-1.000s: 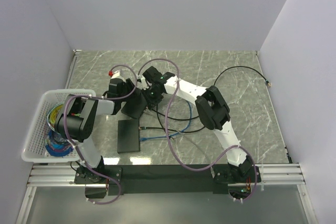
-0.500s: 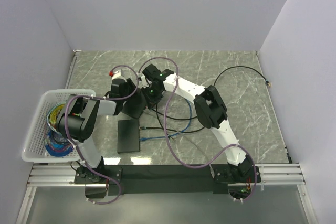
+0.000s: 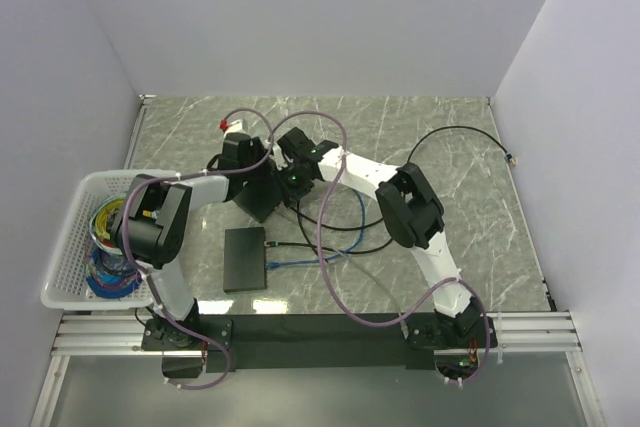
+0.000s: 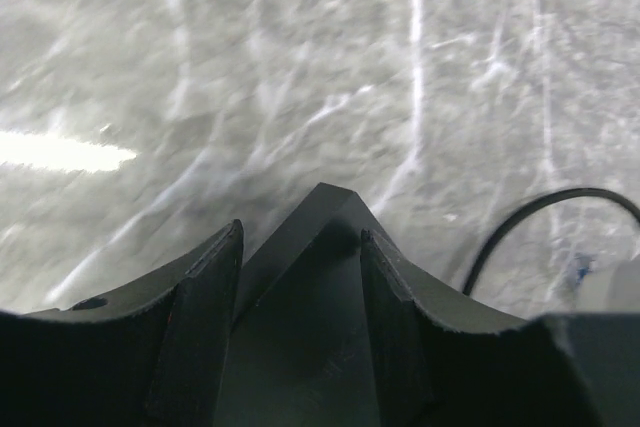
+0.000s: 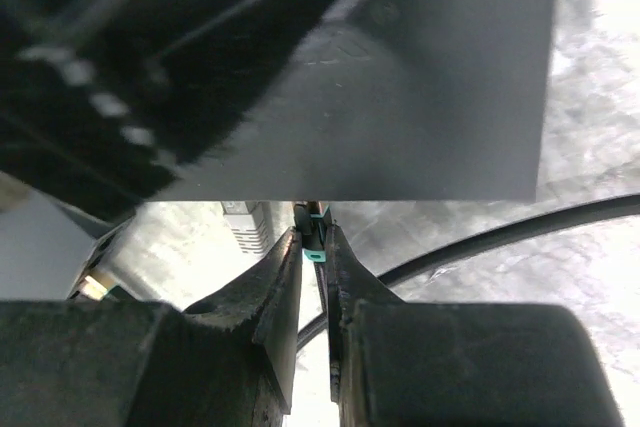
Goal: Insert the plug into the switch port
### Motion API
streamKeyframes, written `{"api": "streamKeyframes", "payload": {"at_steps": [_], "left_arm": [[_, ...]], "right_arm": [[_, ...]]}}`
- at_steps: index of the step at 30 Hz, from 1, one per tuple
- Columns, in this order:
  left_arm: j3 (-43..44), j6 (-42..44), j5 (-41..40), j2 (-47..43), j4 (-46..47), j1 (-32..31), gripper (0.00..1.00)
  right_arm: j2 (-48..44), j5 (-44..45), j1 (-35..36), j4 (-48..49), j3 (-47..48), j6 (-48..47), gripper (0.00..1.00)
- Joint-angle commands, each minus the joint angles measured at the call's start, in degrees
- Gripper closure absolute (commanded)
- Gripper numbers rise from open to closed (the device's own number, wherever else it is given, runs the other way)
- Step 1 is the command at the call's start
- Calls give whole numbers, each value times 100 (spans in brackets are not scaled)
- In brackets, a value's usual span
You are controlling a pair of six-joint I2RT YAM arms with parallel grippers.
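My left gripper (image 3: 252,179) is shut on a black switch (image 3: 262,199), held tilted above the table, left of its middle. In the left wrist view the switch (image 4: 322,247) fills the gap between both fingers (image 4: 205,287), its corner pointing away. My right gripper (image 3: 293,179) sits just right of it, shut on a small plug (image 5: 316,231) with a teal tab. In the right wrist view the plug tip lies right under the switch's dark underside (image 5: 420,97). No port shows in any view.
A second black box (image 3: 245,259) lies flat near the front with a blue cable (image 3: 340,239) plugged in. A white basket (image 3: 62,247) of coloured cables stands at the left. A black cable (image 3: 470,132) loops across the right side.
My left gripper has carried the switch farther back and to the right. The right gripper has stayed close beside it, shifting only slightly.
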Motion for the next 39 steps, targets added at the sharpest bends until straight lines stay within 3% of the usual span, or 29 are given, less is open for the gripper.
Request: {"api": "streamKeyframes", "payload": {"at_steps": [1, 11, 12, 20, 27, 34, 39], "left_arm": [[314, -196, 1083, 224, -900, -442, 45], [859, -240, 1214, 725, -1190, 147, 43], [877, -231, 1249, 778, -1173, 183, 42], [1395, -170, 1285, 937, -1384, 578, 34], [1773, -64, 741, 559, -1524, 798, 15], [2003, 85, 327, -196, -2016, 868, 12], [1283, 278, -85, -1590, -2096, 816, 13]], "right_arm": [[-628, 366, 20, 2549, -114, -58, 99], [-848, 814, -24, 2567, -536, -67, 78], [-857, 841, -50, 2576, -545, -67, 73], [-1059, 946, -165, 2470, -624, -137, 57], [-1726, 1052, -165, 2497, -1028, -190, 54], [-3026, 1008, -147, 2795, -2117, 21, 53], [-4371, 771, -34, 3155, -3364, 320, 52]]}}
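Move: The right fingers still pinch the plug at the switch port; the middle of the switch lies about 3 cm ahead and 4 cm left of the right hand, roughly level. A pale plug sits 1 cm back and 1 cm left of the right hand, and the second switch about 14 cm back and 9 cm left. The left hand, poised over the switch's far corner, has the switch's middle some 5 cm back and 4 cm below, and the held plug about 8 cm back and 5 cm right. Still pinching the plug, the right hand eases forward a centimetre or two, then opens its fingers, lets go and slides on forward before rising about 18 cm clear of the switch, coming back and drifting right while its fingertips swing forward and up some 35 degrees. The left hand edges forward past the switch's far corner and dips slightly, then spreads its fingers wide, swings left and lifts away to about 9 cm above its start. ##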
